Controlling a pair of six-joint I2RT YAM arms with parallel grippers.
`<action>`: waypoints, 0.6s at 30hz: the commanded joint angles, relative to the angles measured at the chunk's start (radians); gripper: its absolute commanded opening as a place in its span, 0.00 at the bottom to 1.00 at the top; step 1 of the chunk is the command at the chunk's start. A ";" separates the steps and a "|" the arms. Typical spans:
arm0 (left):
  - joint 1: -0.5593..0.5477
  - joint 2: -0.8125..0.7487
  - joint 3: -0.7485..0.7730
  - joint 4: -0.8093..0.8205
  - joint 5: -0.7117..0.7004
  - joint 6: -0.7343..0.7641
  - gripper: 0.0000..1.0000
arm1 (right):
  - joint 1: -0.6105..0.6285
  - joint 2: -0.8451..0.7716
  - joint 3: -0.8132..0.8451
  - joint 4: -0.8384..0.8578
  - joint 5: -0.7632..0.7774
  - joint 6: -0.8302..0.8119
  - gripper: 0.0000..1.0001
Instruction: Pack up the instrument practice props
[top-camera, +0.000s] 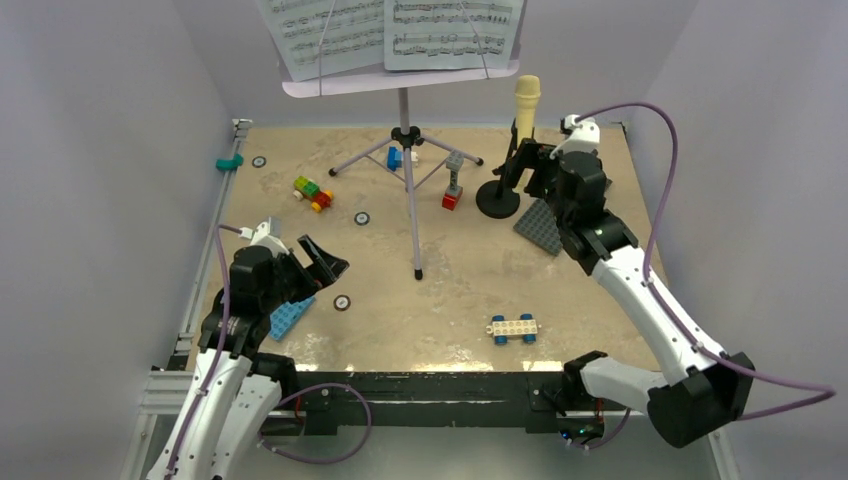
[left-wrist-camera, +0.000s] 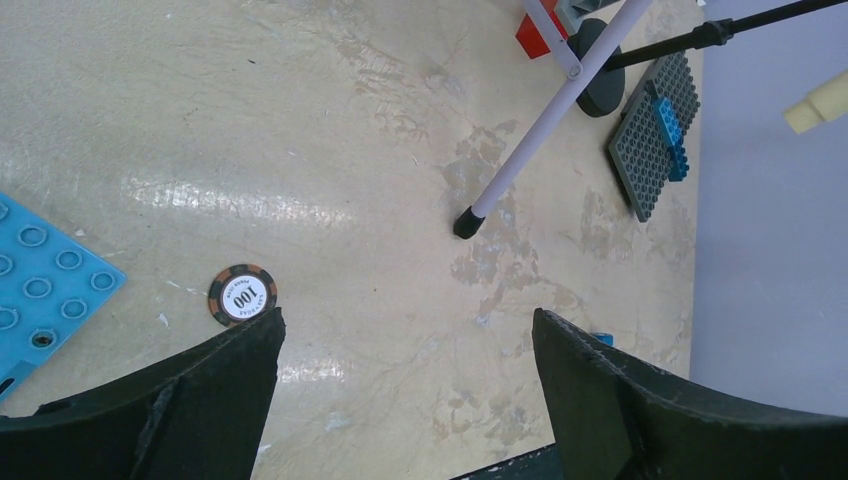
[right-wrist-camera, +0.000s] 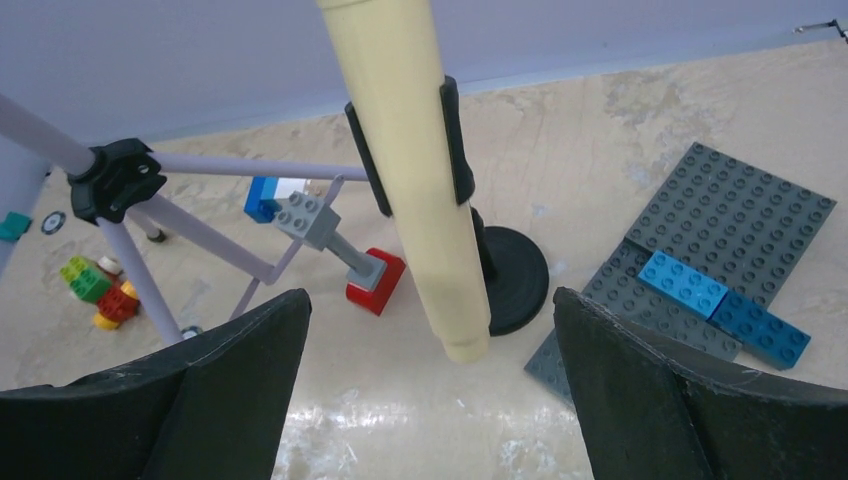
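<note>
The lilac music stand stands at the back on a thin tripod, with white sheet-music pages on its desk. One tripod leg shows in the left wrist view, and the tripod hub in the right wrist view. The cream-yellow microphone sits upright in the clip of the black round-base mic stand. My right gripper is open, its jaws wide but still short of the microphone's body, not touching it. My left gripper is open and empty above the front left of the table.
A grey baseplate with blue bricks lies right of the mic stand base. A blue baseplate, a poker chip, a grey-and-red brick post, coloured bricks and a white wheeled brick lie around.
</note>
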 joint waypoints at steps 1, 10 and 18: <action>-0.006 -0.018 -0.001 0.033 0.032 0.024 0.97 | 0.002 0.071 0.091 0.143 0.048 -0.066 0.98; -0.006 -0.028 -0.017 0.054 0.054 0.021 0.97 | 0.002 0.245 0.235 0.154 0.095 -0.179 0.99; -0.006 -0.020 -0.016 0.051 0.040 0.019 0.97 | 0.002 0.314 0.275 0.136 0.092 -0.212 0.91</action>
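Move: The microphone stands upright on its stand, its middle about 11 cm ahead of the right hand, some 1 cm left and 2 cm higher. The mic stand base is 14 cm ahead on the table, 30 cm down. Also ahead, the red block with its grey post lies 13 cm out and 12 cm left, and the grey plate 12 cm out and 16 cm right. From the left hand the microphone is about 27 cm ahead, 40 cm right and 16 cm higher. Keep the right gripper wide open and carry it forward about 8 cm towards the microphone, almost level, easing off as it gets near so that the handle stays lined up between the two fingers. On the way roll the hand some 10 degrees, left side down, to square it with the handle. Don't close the fingers yet. ##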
